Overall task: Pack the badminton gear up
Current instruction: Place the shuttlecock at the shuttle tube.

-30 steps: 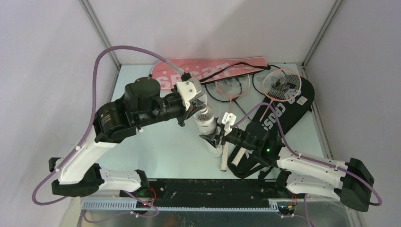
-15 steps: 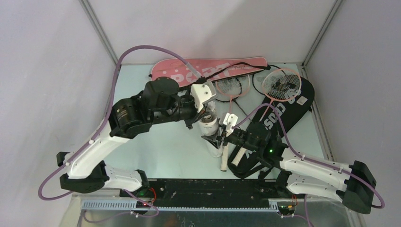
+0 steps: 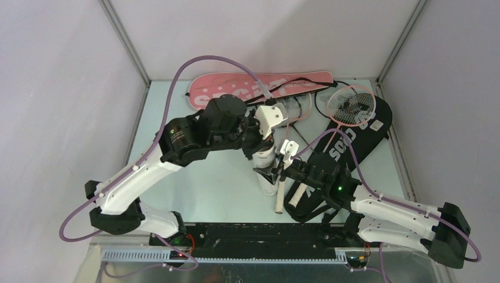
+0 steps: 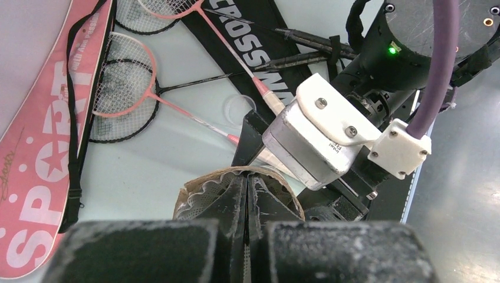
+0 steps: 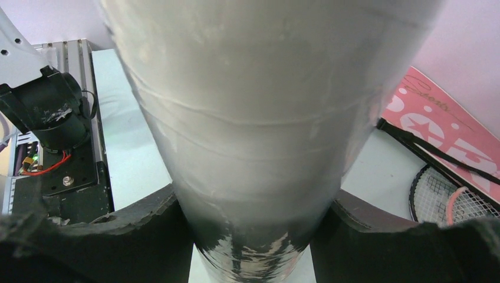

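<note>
The long translucent white tube (image 3: 266,162) stands nearly upright at mid-table. My right gripper (image 3: 270,174) is shut on it about halfway up, and the tube fills the right wrist view (image 5: 253,118) between the jaws of my right gripper (image 5: 253,236). My left gripper (image 3: 261,146) is at the tube's top. In the left wrist view it (image 4: 246,188) is shut on a white shuttlecock (image 4: 197,200) inside the tube's brown rim (image 4: 284,187). The pink "SPORT" bag (image 3: 236,88) lies at the back and the black "CROSSWAY" bag (image 3: 354,138) along the right side. Pink rackets (image 3: 351,106) and black rackets (image 4: 112,131) lie between them.
A white racket handle (image 3: 278,197) lies on the table beside the tube's foot. A clear round cap (image 4: 239,108) lies near the racket shafts. The enclosure's walls close in the left, back and right. The arm bases and a black rail (image 3: 259,236) are at the near edge.
My left arm has swung to the right, bringing its gripper and the shuttlecock over and into the tube's mouth. My right gripper has kept its hold on the tube in place.
</note>
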Tool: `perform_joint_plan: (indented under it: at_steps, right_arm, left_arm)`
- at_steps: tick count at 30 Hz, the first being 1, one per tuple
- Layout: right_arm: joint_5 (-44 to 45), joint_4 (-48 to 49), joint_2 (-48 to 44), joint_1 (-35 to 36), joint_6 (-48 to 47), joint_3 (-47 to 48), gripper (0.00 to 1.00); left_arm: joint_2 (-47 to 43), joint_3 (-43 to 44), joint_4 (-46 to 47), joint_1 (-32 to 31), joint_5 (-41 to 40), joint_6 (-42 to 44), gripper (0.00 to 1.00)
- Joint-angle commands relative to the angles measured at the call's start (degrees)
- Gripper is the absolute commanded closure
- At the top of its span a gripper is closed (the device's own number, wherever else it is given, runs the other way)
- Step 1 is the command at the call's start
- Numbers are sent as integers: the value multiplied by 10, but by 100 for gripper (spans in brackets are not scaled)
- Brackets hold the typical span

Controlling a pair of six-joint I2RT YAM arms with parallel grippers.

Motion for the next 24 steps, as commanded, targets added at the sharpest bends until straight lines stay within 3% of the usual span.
perform_joint_plan:
  at_steps: [1, 5, 7, 9, 11, 24]
  right_arm:
    - [0, 0, -16, 3, -20, 14, 40]
    - [3, -3, -23, 0, -22, 14, 40]
    - [3, -7, -24, 0, -20, 14, 40]
    - [9, -6, -25, 0, -16, 14, 41]
    - [17, -4, -24, -1, -13, 14, 41]
    - [42, -4, -27, -2, -2, 14, 41]
  left_arm:
    - [-16, -29, 44, -1, -23, -32, 100]
    - [-16, -69, 59, -1, -50, -81, 100]
    - [-5, -71, 50, -1, -68, -109, 91]
    - [9, -33, 31, -1, -79, -123, 75]
    - [18, -1, 16, -1, -81, -125, 68]
    - [-38, 50, 33, -1, -82, -112, 41]
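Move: The shuttlecock sits in the shuttle tube's mouth at the closed left fingertips, its middle about 3 cm below, 2 cm right and 1 cm ahead of that hand. The mouth's centre is about level with the hand and 1 cm left; the pink racket's handle lies some 36 cm below, 5 cm right and 4 cm back. From the right hand gripping the tube, the shuttlecock is about 9 cm up, 2 cm ahead and 2 cm left. Left hand edges forward, opens halfway to free the shuttlecock, lifts 2 cm; right keeps its tube grip. ##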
